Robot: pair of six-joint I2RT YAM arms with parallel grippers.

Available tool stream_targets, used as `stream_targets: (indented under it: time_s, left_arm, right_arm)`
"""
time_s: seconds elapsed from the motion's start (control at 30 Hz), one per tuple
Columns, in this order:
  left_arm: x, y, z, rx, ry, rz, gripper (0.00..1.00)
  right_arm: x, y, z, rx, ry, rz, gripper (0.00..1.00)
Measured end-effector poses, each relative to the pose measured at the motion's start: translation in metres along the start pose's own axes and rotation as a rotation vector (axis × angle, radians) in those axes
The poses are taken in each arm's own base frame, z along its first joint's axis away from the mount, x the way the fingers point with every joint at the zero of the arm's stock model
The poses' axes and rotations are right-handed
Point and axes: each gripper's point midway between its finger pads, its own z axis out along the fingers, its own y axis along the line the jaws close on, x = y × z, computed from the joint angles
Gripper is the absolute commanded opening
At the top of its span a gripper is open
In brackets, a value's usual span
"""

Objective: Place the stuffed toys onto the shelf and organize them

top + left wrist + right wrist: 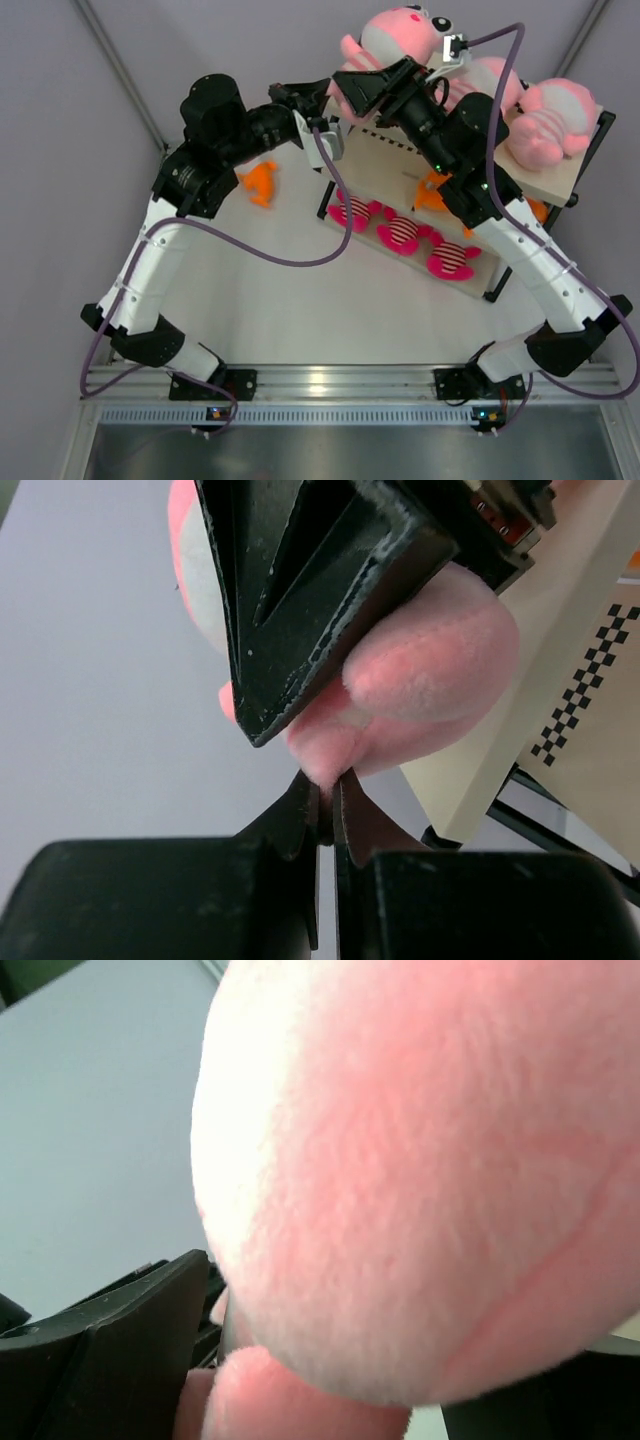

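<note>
A big pale-pink plush hangs over the left end of the shelf's top board. My right gripper is opening around its body, which fills the right wrist view; its fingers flank it. My left gripper is shut on a pinch of the same plush, just off the board's corner; the jaws meet on pink fabric. Two more pink plushes lie on the top board. Three magenta toys sit on a lower board. An orange fish is on the middle board.
Another orange fish lies on the white table left of the shelf. A third fish peeks from under the top board at the right. Grey walls close in at both sides. The arms' purple cables drape over the table.
</note>
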Motion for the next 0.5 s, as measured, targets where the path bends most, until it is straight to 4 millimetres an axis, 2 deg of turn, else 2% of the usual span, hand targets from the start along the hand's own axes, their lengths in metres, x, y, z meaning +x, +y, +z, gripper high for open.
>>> stream_targets:
  time_s: [0.23,0.4,0.5]
  left_arm:
    - [0.023,0.001,0.02,-0.048,0.048,-0.121,0.0]
    - [0.043,0.009,0.033,-0.11,0.1,-0.181,0.0]
    - [0.054,0.006,0.037,-0.12,0.132,-0.212,0.0]
  right_arm:
    - [-0.01,-0.01,-0.021,0.085,0.016,-0.105,0.84]
    - [-0.025,-0.003,-0.038,0.09,-0.001,-0.139,0.84]
    - [-0.034,0.003,-0.049,0.086,-0.014,-0.16,0.84]
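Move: My left hand already grips the pink toy by a foot; its middle lies about 8 cm ahead, 9 cm right and slightly above that hand. The free left part of the shelf's top board is some 9 cm ahead, 14 cm right and 10 cm below. A shelved pink toy sits about 28 cm right, 6 cm ahead and 6 cm below. From my open right hand, the held toy's middle is around 7 cm ahead, 7 cm right and slightly above. I keep my left fingers shut on the toy's foot and carry it forward about 6 cm, over the left end of the top board, swinging that wrist some 10 degrees counter-clockwise and rolling it a little. Meanwhile my right hand, already open, withdraws from the toy's lower body, going right about 5 cm and then also back, and leaves the toy to my left hand alone. ##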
